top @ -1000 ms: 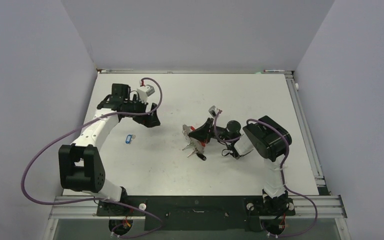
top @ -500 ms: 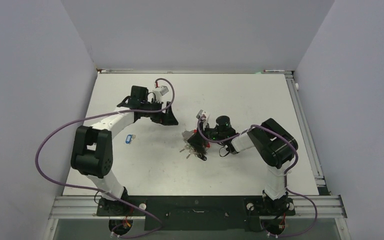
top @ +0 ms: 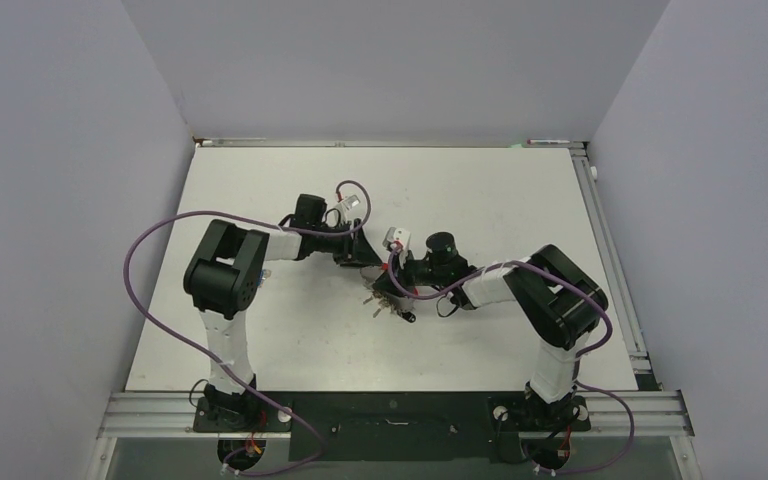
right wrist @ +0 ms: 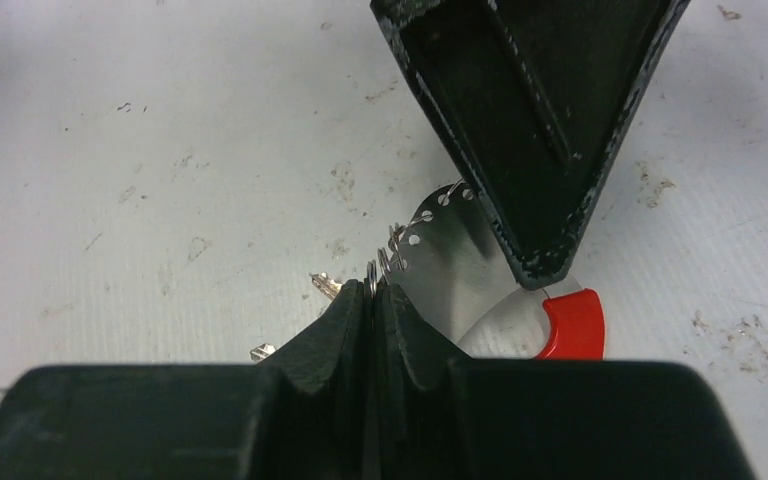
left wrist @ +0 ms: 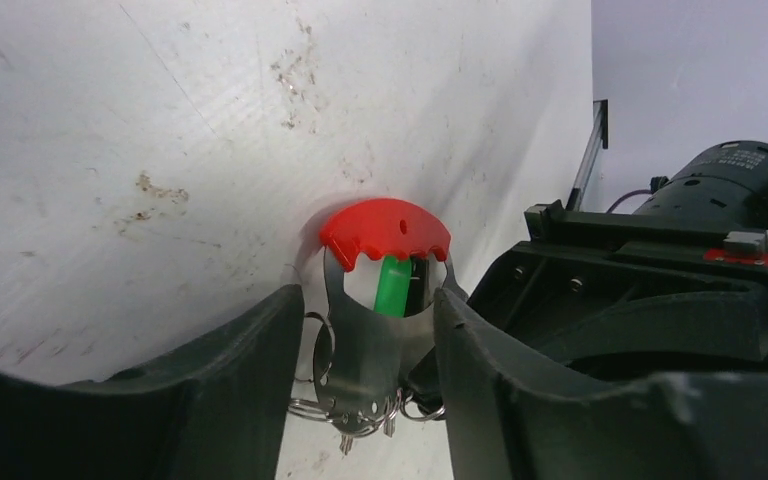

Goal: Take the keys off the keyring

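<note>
The keyring point(left wrist: 370, 340) is a grey metal plate with a bright red arc point(left wrist: 385, 228) on top, standing on the table point(left wrist: 110, 150). A green-headed key point(left wrist: 393, 285) shows through its opening, and small split rings and silvery keys point(left wrist: 355, 437) hang from its lower edge. My left gripper point(left wrist: 368, 300) is open, one finger on each side of the plate. The right-hand finger point(left wrist: 490, 370) touches the plate and the other stands just off it. My right gripper point(right wrist: 372, 290) is shut on a thin split ring of the keyring point(right wrist: 450, 255). Silvery keys point(right wrist: 325, 285) lie beside it. Both grippers meet at the keyring point(top: 385, 297) mid-table.
Stains mark the white table point(top: 480, 190). A metal rail point(top: 605, 240) runs along its right edge, and grey walls close in the left, back and right sides. Purple cables point(top: 145, 250) loop out from the left arm.
My left arm has swung right across the table to the keyring, and its jaws have narrowed around the plate. The right gripper has shifted slightly down, still gripping the ring.
</note>
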Controlling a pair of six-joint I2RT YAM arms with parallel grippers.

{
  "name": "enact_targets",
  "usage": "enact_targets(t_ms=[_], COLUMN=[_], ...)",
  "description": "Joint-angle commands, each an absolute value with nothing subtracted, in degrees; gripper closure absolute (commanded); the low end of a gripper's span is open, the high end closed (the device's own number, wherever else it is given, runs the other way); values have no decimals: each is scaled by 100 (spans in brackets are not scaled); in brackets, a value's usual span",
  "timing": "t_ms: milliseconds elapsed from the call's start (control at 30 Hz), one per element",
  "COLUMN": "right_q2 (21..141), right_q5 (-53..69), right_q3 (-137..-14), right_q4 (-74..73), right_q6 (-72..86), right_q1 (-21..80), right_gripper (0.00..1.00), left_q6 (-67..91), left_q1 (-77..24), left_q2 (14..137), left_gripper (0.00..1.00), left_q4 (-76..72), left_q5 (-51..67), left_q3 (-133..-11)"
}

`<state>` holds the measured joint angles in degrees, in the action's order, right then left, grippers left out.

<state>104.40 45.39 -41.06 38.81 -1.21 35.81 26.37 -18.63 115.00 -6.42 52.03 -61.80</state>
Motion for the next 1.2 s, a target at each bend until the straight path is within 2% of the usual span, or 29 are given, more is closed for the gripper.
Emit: enact_targets(t_ms=[0, 100, 333, 467, 533, 600, 700, 800, 967, 1167], right_q2=[10145, 10133, 10127, 10055, 10031, 10041, 10007, 9825, 9717, 9608], right_q5=[4581, 4570, 4553, 4612, 4804, 5196, 5756, 5745, 5059, 4384], right_q3=[-4268, -4315, -4384, -4351, -4393, -4520, -4670, -4503, -4254, -4649], right_q4=[3844, 3765, 3610, 3595, 3618, 3617, 3647, 3890, 3944, 2297], right_q6=[-404, -440, -566, -574, -405, -60, 668, 1190, 1594, 287], right_q1=[3605, 3557, 3565, 3533, 3423, 3149, 2635, 2338, 2198, 2622], right_gripper=[95, 95, 95, 94, 88, 79, 52, 34, 27, 28], left_q6=[3643, 3993, 4068, 4081, 4012, 3972, 4110, 4757, 5844, 5792], left_q1=[-1898, -1907, -2048, -2076, -2055, -1976, -1860, -1782, -1708, -1706], left_q2=[11677, 11671, 11578, 11550, 11523, 11460, 11343, 11236, 11226, 11102], left_gripper=[59, 67, 67, 88, 100, 100, 100, 100, 100, 100], left_q4=[-1894, -2175, -2202, -2303, -2325, -2367, -2742, -3965, -5679, -5649], left_q5=[5767, 5932, 6061, 6126, 6205, 6176, 6176, 6270, 6285, 6170], left_q3=[-5869, -5733, -5602, -5605, -5617, -5582, -5457, -5171, -4783, -4752])
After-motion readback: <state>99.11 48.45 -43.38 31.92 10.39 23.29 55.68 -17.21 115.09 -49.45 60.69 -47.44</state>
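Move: The far-left corner of the keyring's steel plate is 2 cm back and 1 cm right of my left hand, level with it. The plate's red grip lies about 5 cm back and 6 right, a little lower; the dangling keys are some 11 back and 1 right, the black fob 13 back and 7 right. From my right hand, shut at the plate's holed edge, the red grip lies about 2 cm ahead and 4 right. My half-open left hand draws back about 2 cm and shuts on the plate's steel corner beside the red grip; meanwhile my right hand keeps its grip, sinking slightly. Then my right opens wide, lets go, and goes some 6 cm forward and 6 right while rising, dipping at the end over the red grip. My left lifts about 4 cm, fingers levelling by almost 20 degrees. ##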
